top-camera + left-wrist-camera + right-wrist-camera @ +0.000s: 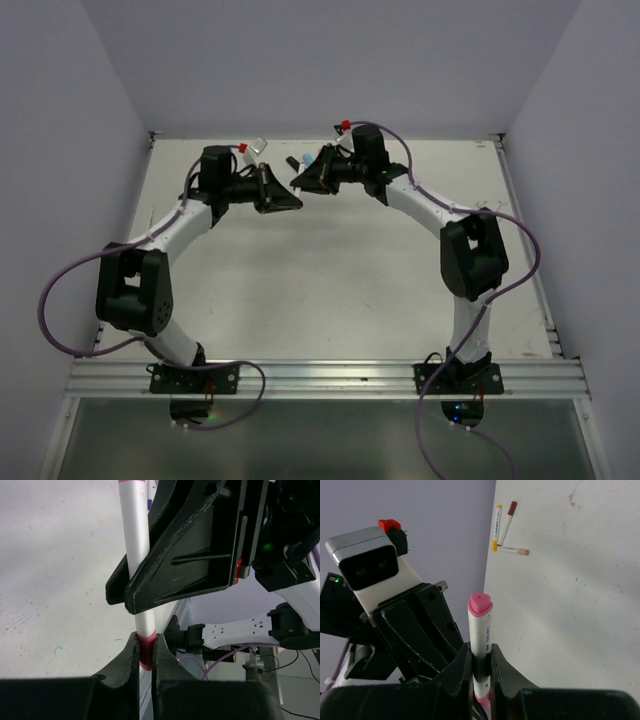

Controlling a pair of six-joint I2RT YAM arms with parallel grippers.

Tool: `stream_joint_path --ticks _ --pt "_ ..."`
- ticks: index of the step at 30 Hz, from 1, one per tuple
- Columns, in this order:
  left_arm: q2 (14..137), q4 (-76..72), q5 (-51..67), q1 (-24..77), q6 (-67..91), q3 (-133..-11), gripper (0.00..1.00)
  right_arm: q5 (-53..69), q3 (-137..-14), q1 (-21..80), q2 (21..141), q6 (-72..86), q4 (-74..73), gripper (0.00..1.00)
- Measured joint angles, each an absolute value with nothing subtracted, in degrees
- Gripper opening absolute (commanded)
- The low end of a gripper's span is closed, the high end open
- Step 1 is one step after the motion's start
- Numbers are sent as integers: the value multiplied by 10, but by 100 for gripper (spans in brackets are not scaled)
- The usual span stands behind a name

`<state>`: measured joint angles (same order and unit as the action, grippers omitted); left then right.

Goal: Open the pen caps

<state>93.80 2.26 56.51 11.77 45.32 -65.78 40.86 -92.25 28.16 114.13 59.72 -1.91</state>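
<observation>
A thin white pen (137, 555) with pink ends is held between my two grippers above the far middle of the table. My left gripper (145, 637) is shut on its pink cap (145, 652), fingers pressed on both sides. My right gripper (481, 650) is shut on the white barrel (480, 630); the other pink end (480, 604) sticks up above its fingers. From above, the left gripper (292, 200) and right gripper (298, 183) meet tip to tip, and the pen is visible between them.
Three more pens lie near the table's left edge: one yellow-capped (497, 527), one dark red (508, 517), one peach-tipped (515, 551). Small items lie by the far wall, pens (250, 150) and a blue piece (303, 160). Purple walls close in the table (330, 290).
</observation>
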Motion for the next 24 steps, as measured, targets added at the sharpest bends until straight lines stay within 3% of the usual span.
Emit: stream_joint_path --ticks 5,10,16,19,21,24 --pt "904 -165 604 117 582 -559 0 437 -831 276 1100 655 96 0" --pt "855 -333 608 118 707 -486 0 484 -728 267 1080 822 362 0" --pt "790 -453 653 124 785 -467 0 466 -750 246 1161 1038 649 0" --pt "767 -432 675 132 760 -468 0 460 -721 213 1164 1070 661 0" --pt "753 -340 666 133 703 -477 0 465 -696 196 1145 1045 604 0" --pt "737 -137 590 133 595 -505 0 472 -701 183 1091 905 362 0"
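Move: The pen's pink cap is already pinched between the left fingers. It lies about 5 cm nearer the bases than the right hand's grip on the pen body, level sideways and roughly 2 cm lower. From the left hand, the black marker lies some 30 cm ahead, 2 cm left and 21 cm below; the light blue marker is equally far ahead and below but 3 cm right. Left draws the cap about 10 cm back and up; right, gripping the body, rises, then sinks, swinging 7 cm right. ##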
